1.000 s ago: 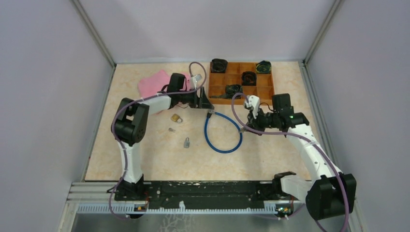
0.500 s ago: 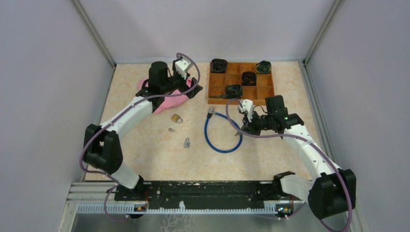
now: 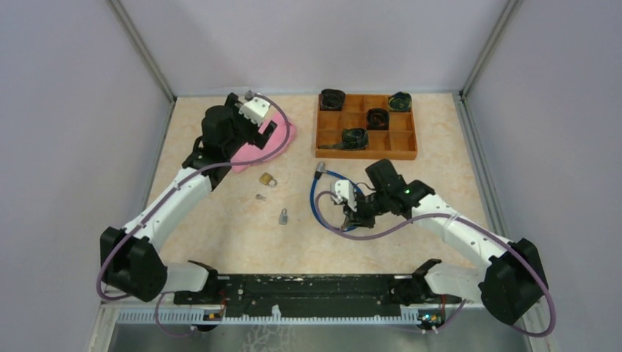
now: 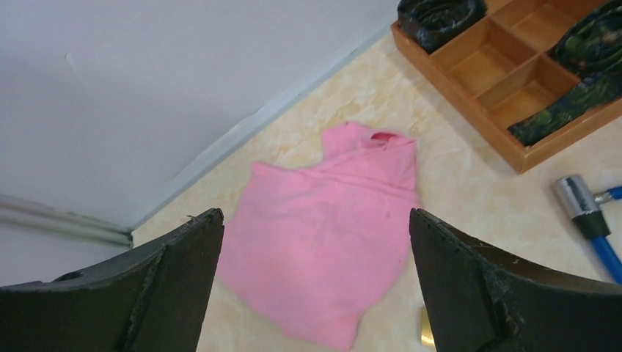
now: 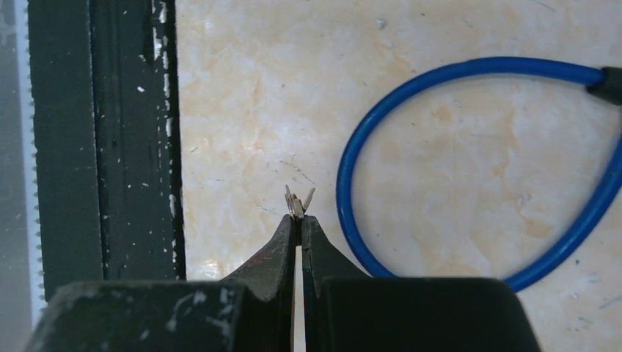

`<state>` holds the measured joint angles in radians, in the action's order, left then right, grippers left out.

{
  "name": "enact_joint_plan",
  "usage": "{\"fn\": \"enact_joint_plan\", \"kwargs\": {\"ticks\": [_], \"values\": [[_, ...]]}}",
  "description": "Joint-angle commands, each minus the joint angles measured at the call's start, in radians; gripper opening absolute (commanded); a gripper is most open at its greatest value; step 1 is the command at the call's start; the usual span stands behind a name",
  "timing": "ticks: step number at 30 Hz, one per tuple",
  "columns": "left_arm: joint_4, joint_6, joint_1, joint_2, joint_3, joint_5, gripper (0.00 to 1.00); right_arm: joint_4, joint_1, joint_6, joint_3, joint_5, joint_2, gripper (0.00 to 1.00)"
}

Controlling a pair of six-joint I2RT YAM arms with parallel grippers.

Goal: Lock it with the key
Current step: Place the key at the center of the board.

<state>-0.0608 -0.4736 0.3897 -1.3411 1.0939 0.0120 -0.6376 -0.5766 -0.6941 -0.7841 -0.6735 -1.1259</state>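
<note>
My right gripper is shut on a small bunch of metal keys, whose tips stick out past the fingertips. It hangs low over the near edge of a blue cable lock's loop. A brass padlock and a small silver padlock lie left of the loop, with a tiny loose metal piece between them. My left gripper is wide open with nothing in it, raised above a pink cloth. A sliver of the brass padlock shows by its right finger.
A wooden compartment tray at the back right holds several dark rolled straps. The cable's metal end lies near the tray's front. The black base rail runs along the near edge. Walls enclose the table.
My left arm swung back and left from the cable's metal end to over the pink cloth, opening fully. My right gripper, still shut on the keys, moved nearer and leftward over the loop.
</note>
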Motion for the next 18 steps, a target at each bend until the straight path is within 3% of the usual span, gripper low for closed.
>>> {"fn": "enact_joint_plan", "kwargs": {"ticks": [1, 5, 12, 18], "values": [[0.044, -0.043, -0.015, 0.066, -0.068, 0.069, 1.0, 0.03, -0.103, -0.032, 0.011, 0.038, -0.01, 0.0], [0.049, -0.011, -0.033, 0.127, -0.125, 0.009, 1.0, 0.05, -0.219, -0.057, 0.054, 0.125, -0.013, 0.0], [0.153, 0.015, -0.034, 0.142, -0.098, -0.174, 1.0, 0.08, -0.238, -0.053, 0.017, 0.078, -0.144, 0.0], [0.15, 0.026, -0.034, 0.116, -0.091, -0.199, 1.0, 0.086, -0.247, -0.001, -0.017, 0.115, -0.259, 0.0]]}}
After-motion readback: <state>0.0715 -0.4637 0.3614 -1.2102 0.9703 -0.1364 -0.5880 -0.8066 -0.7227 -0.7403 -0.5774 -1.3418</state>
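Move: The key is still pinched in the right hand. The bare table it is being taken to lies about 4 cm back, 2 cm left and 9 cm below that hand. The middle of the blue cable loop is some 12 cm ahead and 2 cm left, its lock head about 22 cm ahead and 7 cm left, and the silver padlock about 7 cm ahead and 18 cm left. From the left hand that bare spot is roughly 30 cm back, 23 cm right and well below. The key, kept in the shut right fingers, is first carried back about 4 cm and a little left, already sinking, then almost straight down towards the bare table on the near side of the cable loop, 7 cm lower in all, as the fingers tip some 10 degrees steeper and the wrist turns slightly counter-clockwise. The empty left hand, wide open, swings left and returns while drawing back and down about 5 cm. ##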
